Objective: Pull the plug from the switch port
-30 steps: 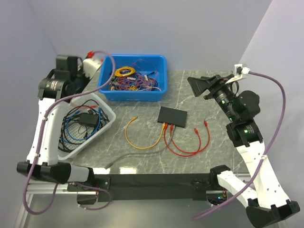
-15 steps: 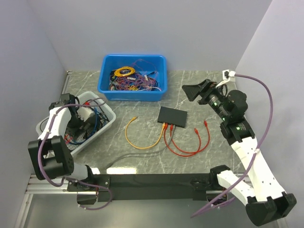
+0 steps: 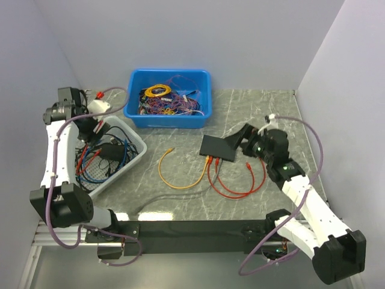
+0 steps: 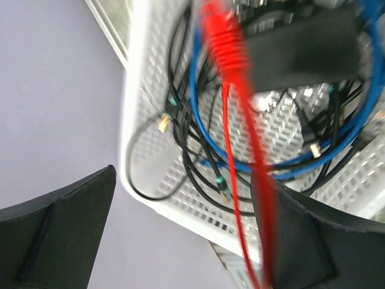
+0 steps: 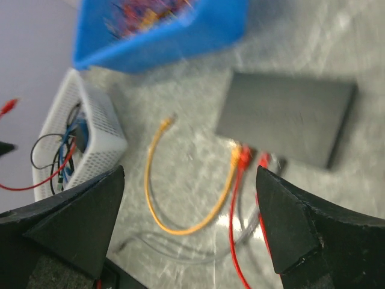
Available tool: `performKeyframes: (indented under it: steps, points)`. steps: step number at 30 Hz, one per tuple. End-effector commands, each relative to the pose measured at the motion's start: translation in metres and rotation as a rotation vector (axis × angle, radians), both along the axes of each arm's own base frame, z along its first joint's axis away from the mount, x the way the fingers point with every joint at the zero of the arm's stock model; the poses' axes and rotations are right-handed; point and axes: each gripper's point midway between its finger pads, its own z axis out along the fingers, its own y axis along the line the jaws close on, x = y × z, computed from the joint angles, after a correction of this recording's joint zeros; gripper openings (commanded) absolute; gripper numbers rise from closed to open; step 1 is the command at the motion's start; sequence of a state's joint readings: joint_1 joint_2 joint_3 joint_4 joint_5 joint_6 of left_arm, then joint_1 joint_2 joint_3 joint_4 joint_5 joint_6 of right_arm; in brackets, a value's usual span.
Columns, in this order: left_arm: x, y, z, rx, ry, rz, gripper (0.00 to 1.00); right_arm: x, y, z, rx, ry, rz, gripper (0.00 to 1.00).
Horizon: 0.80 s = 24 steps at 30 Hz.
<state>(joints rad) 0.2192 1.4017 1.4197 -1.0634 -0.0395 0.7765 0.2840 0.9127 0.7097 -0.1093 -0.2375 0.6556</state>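
Note:
The flat black switch (image 3: 218,147) lies mid-table and also shows in the right wrist view (image 5: 286,117). An orange plug (image 5: 234,153) and two red plugs (image 5: 245,158) sit in its near edge. The yellow cable (image 3: 174,176) and red cables (image 3: 240,183) loop out toward me. My right gripper (image 3: 237,139) is open and empty, hovering just right of and above the switch, with the plugs between its fingers in the wrist view (image 5: 189,174). My left gripper (image 3: 91,127) is open over the white basket (image 4: 135,120). A blurred red cable (image 4: 231,72) hangs close by its right finger.
A blue bin (image 3: 168,99) full of tangled wires stands at the back. The white basket (image 3: 135,153) at the left holds black and blue cables and a black adapter. A thin grey cable (image 3: 168,197) runs from the switch toward the table's front edge.
My left gripper has risen out of the basket toward the back left. My right gripper has come down and leftward, close to the switch's right end.

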Motion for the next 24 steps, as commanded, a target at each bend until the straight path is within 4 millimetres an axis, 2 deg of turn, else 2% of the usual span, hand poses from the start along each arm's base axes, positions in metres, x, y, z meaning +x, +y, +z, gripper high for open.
performKeyframes:
  steps: [1,2,3,4,5,6,8,9,11,12,13,14,15,16,18,19,20,21,24]
  points:
    - [0.008,-0.033,0.023,-0.090,-0.022,-0.131,0.99,-0.005,0.000,-0.021,0.093,0.045,-0.061,0.95]
    - [0.013,-0.037,0.029,-0.098,-0.038,-0.138,0.99,-0.005,0.000,-0.027,0.111,0.058,-0.070,0.95]
    - [0.020,-0.041,0.039,-0.102,-0.069,-0.145,0.99,-0.008,0.000,-0.042,0.122,0.083,-0.073,0.94]
    - [0.025,-0.048,0.039,-0.114,-0.068,-0.156,0.99,-0.005,0.004,-0.042,0.167,0.080,-0.077,0.93]
    - [0.029,-0.049,0.041,-0.105,-0.077,-0.155,0.99,-0.007,0.007,-0.048,0.185,0.098,-0.065,0.93]
    - [0.035,-0.049,0.042,-0.093,-0.083,-0.147,0.99,-0.009,0.009,-0.063,0.203,0.146,-0.068,0.92]
    - [0.051,-0.048,0.051,-0.055,-0.145,-0.098,0.99,-0.007,0.014,-0.068,0.230,0.153,-0.055,0.91]
    - [0.058,-0.052,0.056,-0.063,-0.176,-0.092,0.99,-0.009,0.015,-0.082,0.231,0.190,-0.057,0.90]
    - [0.069,-0.078,0.073,-0.101,-0.250,-0.111,0.99,-0.006,0.017,-0.087,0.258,0.196,-0.064,0.84]
    - [0.071,-0.101,0.080,-0.151,-0.285,-0.161,0.99,-0.007,0.017,-0.094,0.262,0.212,-0.067,0.83]
    - [0.072,-0.136,0.085,-0.204,-0.310,-0.217,0.99,-0.006,0.020,-0.098,0.274,0.224,-0.066,0.81]
    - [0.082,-0.159,0.086,-0.236,-0.367,-0.257,0.99,-0.005,0.021,-0.100,0.277,0.231,-0.066,0.80]
    - [0.082,-0.182,0.085,-0.262,-0.383,-0.299,0.99,-0.005,0.023,-0.104,0.279,0.242,-0.065,0.79]
    - [0.076,-0.226,0.080,-0.303,-0.377,-0.396,0.99,-0.004,0.027,-0.109,0.284,0.256,-0.064,0.77]
    - [0.073,-0.267,0.069,-0.347,-0.347,-0.482,0.99,-0.005,0.030,-0.118,0.285,0.283,-0.070,0.74]
    - [0.070,-0.296,0.051,-0.368,-0.289,-0.525,0.99,-0.005,0.030,-0.126,0.290,0.312,-0.083,0.71]
    - [0.072,-0.309,0.050,-0.379,-0.283,-0.537,0.99,-0.004,0.032,-0.128,0.299,0.313,-0.084,0.71]
    - [0.077,-0.321,0.036,-0.382,-0.251,-0.541,0.99,-0.007,0.030,-0.135,0.302,0.327,-0.094,0.71]
    - [0.074,-0.356,0.026,-0.431,-0.220,-0.581,0.99,-0.008,0.023,-0.152,0.293,0.358,-0.149,0.69]
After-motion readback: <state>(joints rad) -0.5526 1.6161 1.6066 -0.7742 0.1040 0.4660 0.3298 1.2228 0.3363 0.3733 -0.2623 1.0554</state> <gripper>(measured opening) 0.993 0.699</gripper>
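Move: The switch lies about 13 cm ahead of the right hand, 6 cm to its left and 21 cm below; on its near edge the grey plug sits about 8 cm ahead and 5 cm left of that hand, the red plug 2 cm left of the grey. From the left hand the grey plug is some 53 cm right and 8 cm ahead. The white basket is 3 cm ahead and 3 cm left, about 17 cm down. The open left hand drags the red cable along from the white basket as it sweeps some 33 cm to the right towards the switch, arching up slightly and swivelling clockwise about 35 degrees. Meanwhile the right hand sinks about 15 cm to the switch's near right corner, tipping its fingers further down and partly closing them on nothing yet. ##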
